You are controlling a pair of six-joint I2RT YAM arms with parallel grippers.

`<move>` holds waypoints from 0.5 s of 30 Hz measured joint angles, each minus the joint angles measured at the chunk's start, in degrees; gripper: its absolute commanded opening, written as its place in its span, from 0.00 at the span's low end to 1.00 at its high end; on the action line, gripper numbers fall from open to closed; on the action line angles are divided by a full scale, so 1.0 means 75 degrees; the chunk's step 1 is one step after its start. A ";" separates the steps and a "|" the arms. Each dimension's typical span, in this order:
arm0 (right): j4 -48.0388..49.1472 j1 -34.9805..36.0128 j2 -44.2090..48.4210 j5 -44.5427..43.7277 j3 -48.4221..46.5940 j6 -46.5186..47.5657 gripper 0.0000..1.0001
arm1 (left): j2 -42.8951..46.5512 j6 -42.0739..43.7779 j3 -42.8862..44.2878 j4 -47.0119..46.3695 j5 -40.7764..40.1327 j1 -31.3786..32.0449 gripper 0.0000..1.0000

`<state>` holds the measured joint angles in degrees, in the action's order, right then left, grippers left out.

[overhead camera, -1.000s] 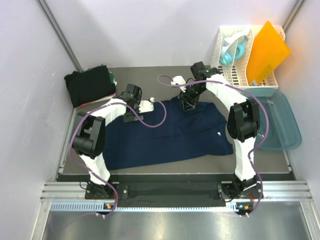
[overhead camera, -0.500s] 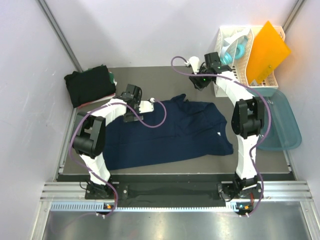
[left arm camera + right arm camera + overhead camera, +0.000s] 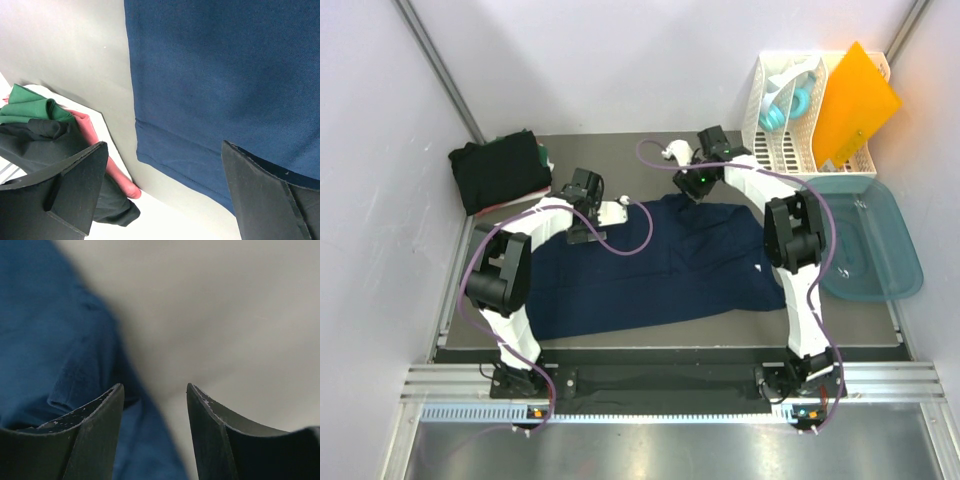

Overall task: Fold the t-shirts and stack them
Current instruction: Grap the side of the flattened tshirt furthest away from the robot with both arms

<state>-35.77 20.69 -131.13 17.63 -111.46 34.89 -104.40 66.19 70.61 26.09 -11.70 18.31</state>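
Observation:
A navy t-shirt (image 3: 660,265) lies spread flat across the middle of the table. My left gripper (image 3: 610,212) hangs open over its far left edge; in the left wrist view the wide-apart fingers (image 3: 65,190) frame the shirt's hem (image 3: 225,75) and bare table. My right gripper (image 3: 692,185) stands open at the shirt's far edge, with a rumpled navy fold (image 3: 45,330) under its left finger and nothing gripped between the jaws (image 3: 155,390). A pile of dark shirts (image 3: 500,170) sits at the back left, showing green, red and black layers (image 3: 35,115).
A white slotted rack (image 3: 790,130) with an orange sheet (image 3: 855,100) stands at the back right. A teal tub (image 3: 870,240) lies on the right. Walls close in on both sides and the table's front edge runs along the arm bases.
The right gripper left the shirt's far edge, swung up toward the rack, then came back to just beyond that edge. The left arm has not moved.

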 measured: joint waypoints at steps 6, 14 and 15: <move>-0.0807 0.0338 0.0143 0.0801 0.0149 0.0160 0.54 | 0.0000 0.0052 0.0000 -0.0003 0.0000 0.0000 0.99; -0.2369 0.0565 0.0816 0.1454 0.0373 0.0863 0.54 | -0.0035 0.0227 0.0137 -0.0038 0.0006 -0.0055 0.99; -0.2492 0.0580 0.0892 0.1454 0.0440 0.0909 0.54 | -0.0035 0.0227 0.0175 -0.0047 0.0009 -0.0058 0.99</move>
<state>-54.46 25.04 -124.44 28.53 -108.16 41.71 -104.66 67.90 71.92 25.74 -11.64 17.87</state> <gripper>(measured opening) 0.534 0.991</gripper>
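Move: The right hand hovers almost directly over the far edge of the navy t-shirt, about 4 cm above it. The rumpled patch behind that edge is centred some 10 cm back and 3 cm to its right, while a small raised fold lies about 5 cm back and 1 cm to its left. For the waiting left hand, the rumpled patch is roughly 27 cm to the right and 4 cm back. Draw the right gripper back towards the robot about 11 cm, from the t-shirt's far edge over the raised fold to above the rumpled patch, drifting some 3 cm left. Dip slightly at first, then rise to finish about 2 cm higher. As it travels, tip the fingers nearer to straight down and turn them roughly 15 degrees counter-clockwise, keeping them half open. ##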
